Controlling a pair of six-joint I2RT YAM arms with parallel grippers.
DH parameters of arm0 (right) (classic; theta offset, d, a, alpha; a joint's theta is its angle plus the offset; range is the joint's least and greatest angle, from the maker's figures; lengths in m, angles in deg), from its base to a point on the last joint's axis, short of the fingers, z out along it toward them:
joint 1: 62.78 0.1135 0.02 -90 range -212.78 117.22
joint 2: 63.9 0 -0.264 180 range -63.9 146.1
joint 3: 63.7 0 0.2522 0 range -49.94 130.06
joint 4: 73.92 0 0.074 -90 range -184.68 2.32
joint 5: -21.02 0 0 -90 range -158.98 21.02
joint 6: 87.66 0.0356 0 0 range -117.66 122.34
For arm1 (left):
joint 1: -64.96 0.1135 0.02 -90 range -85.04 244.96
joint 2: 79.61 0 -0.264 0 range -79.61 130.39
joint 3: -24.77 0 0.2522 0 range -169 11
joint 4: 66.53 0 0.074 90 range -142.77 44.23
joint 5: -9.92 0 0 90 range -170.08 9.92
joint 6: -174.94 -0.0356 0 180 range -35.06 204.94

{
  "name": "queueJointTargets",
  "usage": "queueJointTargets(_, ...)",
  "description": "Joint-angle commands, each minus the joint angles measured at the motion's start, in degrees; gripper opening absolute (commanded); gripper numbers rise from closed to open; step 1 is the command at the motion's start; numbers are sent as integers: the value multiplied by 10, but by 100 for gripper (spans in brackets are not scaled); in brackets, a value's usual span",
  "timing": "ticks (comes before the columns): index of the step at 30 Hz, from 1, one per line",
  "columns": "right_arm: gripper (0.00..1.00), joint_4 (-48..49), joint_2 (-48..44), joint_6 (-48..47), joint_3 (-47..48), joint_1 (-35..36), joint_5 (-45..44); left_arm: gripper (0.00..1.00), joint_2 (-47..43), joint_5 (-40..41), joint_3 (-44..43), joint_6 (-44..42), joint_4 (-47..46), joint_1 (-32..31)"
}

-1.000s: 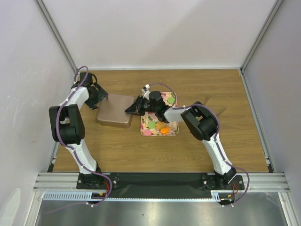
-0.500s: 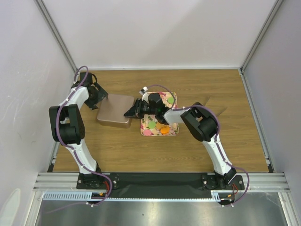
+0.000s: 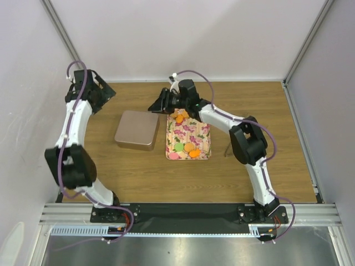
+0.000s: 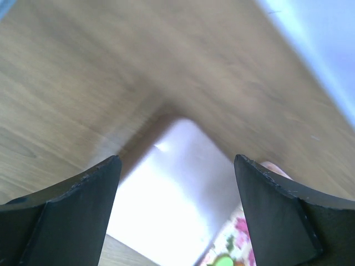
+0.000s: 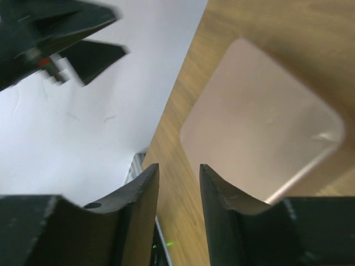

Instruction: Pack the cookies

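The cookies (image 3: 188,148) are small round discs, orange, green and pink, lying on the floral tray (image 3: 195,132); three orange ones sit near its far end. In the left wrist view a green cookie (image 4: 223,260) shows at the bottom edge. My left gripper (image 3: 108,93) hangs open high at the back left, and its view (image 4: 176,160) looks down at the metal lid (image 4: 172,205). My right gripper (image 3: 152,107) hovers past the tray's far left corner, open and empty (image 5: 178,166), above the lid (image 5: 266,138).
The plain square lid (image 3: 137,130) lies flat on the wooden table (image 3: 243,177) just left of the tray. White walls close in the back and both sides. The left arm's black wrist (image 5: 55,33) shows against the wall in the right wrist view.
Both grippers have left the lid's edges and risen. The left arm swung up to the back left corner; the right gripper moved toward the back and opened wider. The lid stays put.
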Motion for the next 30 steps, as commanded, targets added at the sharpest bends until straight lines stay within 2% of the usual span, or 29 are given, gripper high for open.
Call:
queueJointTargets(1, 43, -80, -99, -77, 7, -14, -59, 90, -111, -8, 1, -42, -6, -38)
queueJointTargets(4, 49, -127, -184, -113, -24, -21, -113, 90, -175, -26, 57, -58, -28, -65)
queueJointTargets(5, 50, -151, -207, -137, -53, -22, -130, 90, -217, -54, 67, -64, -28, -73)
queueJointTargets(8, 62, -184, -312, -180, -108, -27, -202, 91, -282, -84, 112, -105, -38, -112)
queueJointTargets(10, 75, -191, -399, -190, -179, -32, -258, 91, -343, -89, 145, -129, -34, -146)
queueJointTargets(11, 82, -200, -430, -199, -200, -33, -277, 91, -363, -89, 157, -136, -34, -160)
queueJointTargets(13, 89, -215, -482, -210, -260, -34, -335, 91, -428, -74, 196, -151, -32, -196)
queueJointTargets(14, 95, -239, -536, -215, -278, -34, -357, 91, -449, -62, 213, -155, -34, -205)
queueJointTargets(15, 98, -252, -559, -215, -309, -34, -411, 92, -491, -62, 228, -159, -39, -215)
queueJointTargets(19, 100, -301, -675, -210, -387, -35, -489, 91, -570, -61, 307, -171, -40, -230)
queueJointTargets(24, 100, -341, -791, -188, -458, -35, -545, 92, -621, -54, 350, -180, -40, -250)
queueJointTargets(30, 100, -355, -807, -175, -488, -35, -553, 91, -636, -56, 369, -181, -40, -270)
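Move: The lidded cookie box is about 9 cm back, 12 cm to the right and 15 cm below the raised left hand. From the right hand it lies some 9 cm to the left, 5 cm back and 14 cm down. The cookie tray's middle is about 17 cm to the right of the right hand, 6 cm back, with the open tongs farther out that way, about 43 cm right and 6 cm back, both some 17 cm below. Both hands are already clear of the closed box and pull back to rest, touching nothing. The right sweeps some 33 cm right and 14 cm back, across above the tray, arcing up then partly down, turning clockwise as its fingers open wide. The left, still open, goes back about 22 cm and right, high over the box, rising then sinking a little, its fingertips tilting up and swinging clockwise. ##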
